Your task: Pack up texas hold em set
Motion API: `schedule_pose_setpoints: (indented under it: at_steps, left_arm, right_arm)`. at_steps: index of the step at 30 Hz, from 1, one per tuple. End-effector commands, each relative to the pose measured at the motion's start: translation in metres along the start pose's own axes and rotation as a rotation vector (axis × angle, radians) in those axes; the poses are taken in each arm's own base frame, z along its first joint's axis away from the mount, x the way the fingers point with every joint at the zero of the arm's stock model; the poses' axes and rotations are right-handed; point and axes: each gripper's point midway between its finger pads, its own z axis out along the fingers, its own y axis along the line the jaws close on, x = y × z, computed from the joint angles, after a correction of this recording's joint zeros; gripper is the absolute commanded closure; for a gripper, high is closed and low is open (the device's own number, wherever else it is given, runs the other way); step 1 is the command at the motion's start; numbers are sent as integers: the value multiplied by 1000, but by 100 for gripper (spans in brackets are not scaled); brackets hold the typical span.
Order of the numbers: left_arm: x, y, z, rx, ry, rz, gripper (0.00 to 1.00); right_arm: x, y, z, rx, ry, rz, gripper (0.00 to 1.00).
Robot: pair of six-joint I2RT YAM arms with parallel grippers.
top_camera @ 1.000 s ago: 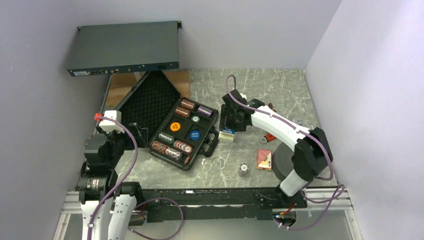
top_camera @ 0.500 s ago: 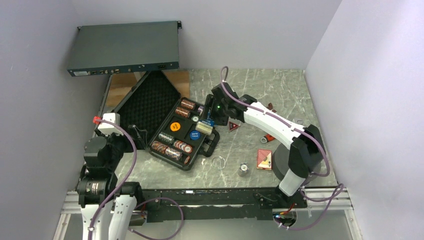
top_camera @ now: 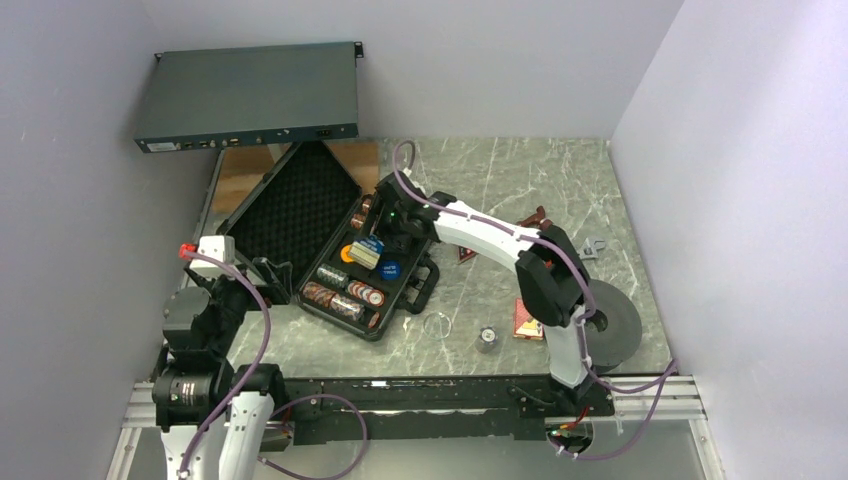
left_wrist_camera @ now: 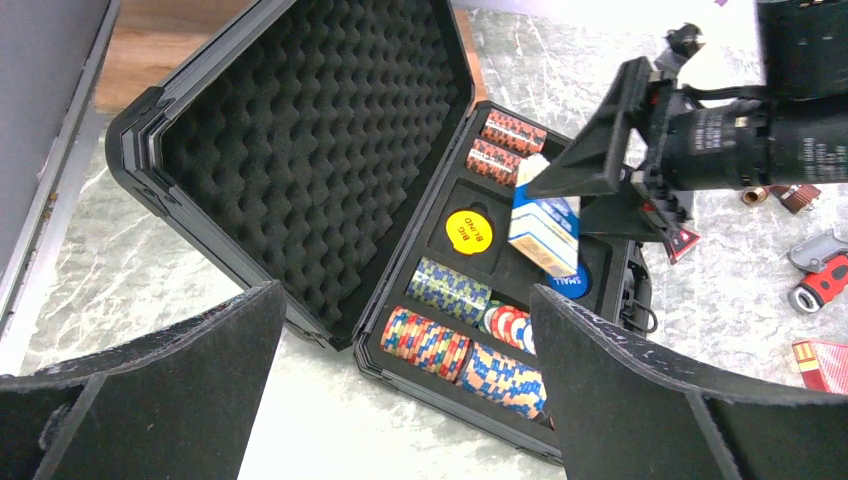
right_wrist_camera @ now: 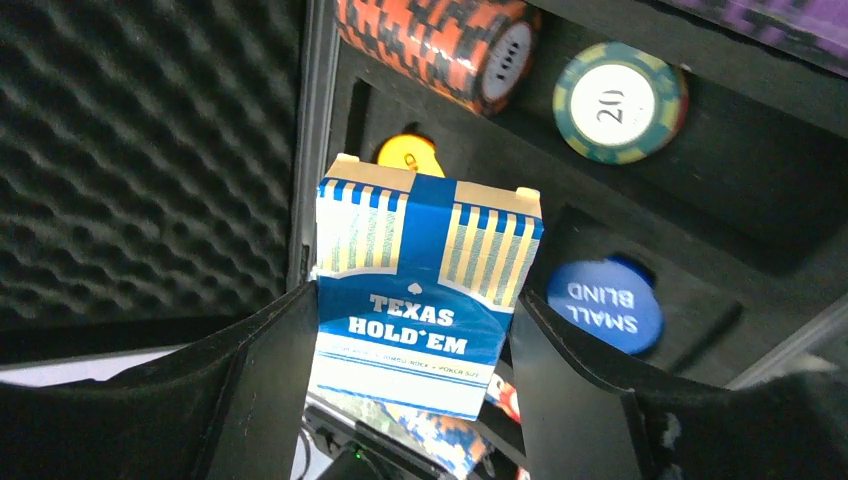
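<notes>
The black case [top_camera: 300, 205] lies open, its foam lid [left_wrist_camera: 310, 150] leaning back. Its tray holds striped chip rolls [left_wrist_camera: 440, 345], an orange disc [left_wrist_camera: 468, 228] and a blue disc [right_wrist_camera: 605, 305]. My right gripper [right_wrist_camera: 410, 300] is shut on the blue and yellow card box [right_wrist_camera: 425, 250], holding it over the tray's middle [top_camera: 367, 251] beside the blue disc. The left gripper [left_wrist_camera: 405, 295] hangs open and holds nothing, at the case's near left corner. A red card box [top_camera: 529, 318] lies on the table to the right.
A dark-grey rack unit [top_camera: 250, 95] sits at the back left. To the right of the case lie a red-handled wrench [left_wrist_camera: 820, 285], a small red triangle [top_camera: 466, 253], a wire ring [top_camera: 436, 324] and a small upright stack of poker chips.
The right arm has swung left, carrying the blue card box from beside the case to over the tray. The left arm has shifted slightly.
</notes>
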Motion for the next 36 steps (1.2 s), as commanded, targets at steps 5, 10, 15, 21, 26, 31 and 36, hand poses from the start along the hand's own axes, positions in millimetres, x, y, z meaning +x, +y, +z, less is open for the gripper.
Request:
schedule_pose_setpoints:
  at_steps: [5, 10, 15, 21, 26, 31, 36]
  left_arm:
    - [-7, 1, -3, -6, -44, -2, 1]
    - [-8, 0, -4, -4, -49, -1, 1]
    - [-8, 0, -4, -5, -53, -1, 1]
    - [-8, 0, -5, -5, -53, -2, 1]
    - [-7, 1, -4, -6, -50, -2, 1]
    - [-8, 1, -4, -10, -51, -3, 1]
    - [-7, 2, -4, -14, -51, -2, 1]
  right_arm:
    - [-17, 57, 9, -106, -64, 67, 100]
    - [-19, 57, 24, -64, -102, 92, 100]
    - [-14, 51, 35, -28, -119, 117, 100]
    - [-7, 49, 52, -17, -108, 111, 100]
    - [-3, 46, 59, -6, -100, 109, 100]
    - [3, 46, 60, -3, -88, 104, 100]
    - [14, 42, 59, 24, -69, 92, 100]
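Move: The right hand holds the Texas Hold'em card box over the open case. Its target, the tray recess with the yellow big-blind button, lies about 5 cm left, 1 cm back and 8 cm below. The small-blind button is 4 cm right and 5 back, the 20 chip 4 right and 2 ahead, and the near orange chip stack 6 ahead and 1 left. From the idle left hand, the recess is about 10 cm ahead, 14 right and 22 below. Keeping its grip, the right hand carries the card box about 6 cm left, lowering it towards the big-blind recess. ##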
